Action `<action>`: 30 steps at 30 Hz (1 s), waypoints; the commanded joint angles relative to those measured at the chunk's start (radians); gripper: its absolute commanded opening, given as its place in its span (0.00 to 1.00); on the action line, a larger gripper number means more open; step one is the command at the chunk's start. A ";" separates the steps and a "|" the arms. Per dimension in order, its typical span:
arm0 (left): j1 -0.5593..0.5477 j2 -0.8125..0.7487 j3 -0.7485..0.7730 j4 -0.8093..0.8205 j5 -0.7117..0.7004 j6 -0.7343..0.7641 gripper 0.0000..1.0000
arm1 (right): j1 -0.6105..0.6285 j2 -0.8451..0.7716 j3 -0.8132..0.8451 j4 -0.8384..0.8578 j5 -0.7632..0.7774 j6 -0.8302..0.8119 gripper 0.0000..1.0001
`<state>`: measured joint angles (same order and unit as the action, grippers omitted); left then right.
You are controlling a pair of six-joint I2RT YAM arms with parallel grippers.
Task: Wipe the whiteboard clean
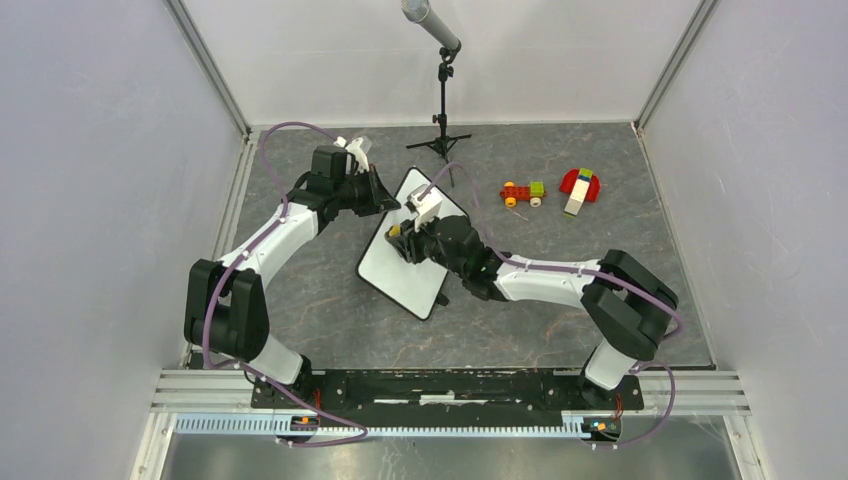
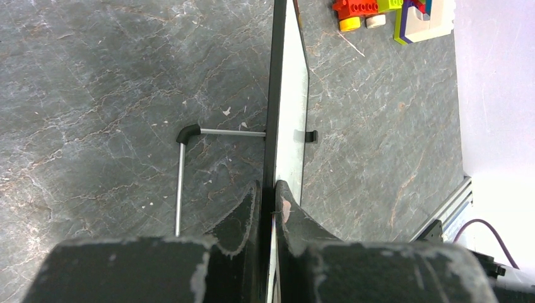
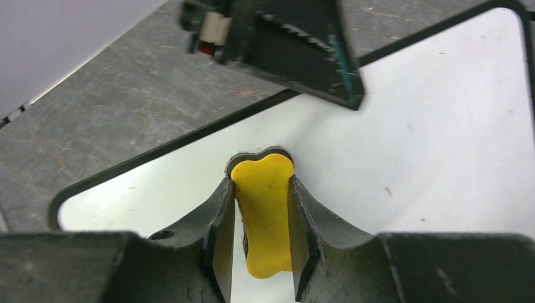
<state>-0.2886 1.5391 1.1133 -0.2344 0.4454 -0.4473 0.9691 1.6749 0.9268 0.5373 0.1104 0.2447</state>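
Observation:
The whiteboard stands tilted on the grey table, white face with a thin black frame. My left gripper is shut on its upper edge; in the left wrist view the fingers pinch the whiteboard edge-on, with its wire stand behind. My right gripper is shut on a yellow eraser, pressed against the white face of the whiteboard. The left gripper's fingers show at the top of the right wrist view. No red writing shows on the visible surface.
A microphone stand stands behind the board. A red and yellow brick car and a red, white and yellow brick toy lie to the right; both toys also appear in the left wrist view. Walls enclose the table.

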 commanded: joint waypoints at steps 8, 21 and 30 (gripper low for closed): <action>-0.037 -0.025 -0.001 -0.031 0.033 0.001 0.02 | 0.087 0.005 -0.007 -0.145 -0.013 -0.050 0.26; -0.039 -0.021 -0.003 -0.031 0.030 -0.002 0.02 | 0.023 -0.180 -0.260 -0.017 -0.049 0.066 0.25; -0.041 -0.031 0.013 -0.058 0.009 -0.002 0.05 | -0.124 -0.534 -0.479 -0.339 0.218 0.010 0.26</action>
<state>-0.3023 1.5249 1.1137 -0.2356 0.4473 -0.4492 0.8547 1.2381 0.4911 0.3725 0.1741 0.2871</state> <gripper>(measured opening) 0.134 0.359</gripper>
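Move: The right hand already holds the eraser over the whiteboard, whose middle lies about 2 cm back, 3 cm right and 3 cm below it; its left corner is some 7 cm back and 8 cm left. The left gripper, about 5 cm ahead of the right hand, already pinches the far-left edge; from it the board's middle is some 7 cm back and 3 cm right. Right hand wipes about 8 cm back, then 16 cm right and down off the whiteboard left fingers hold. ##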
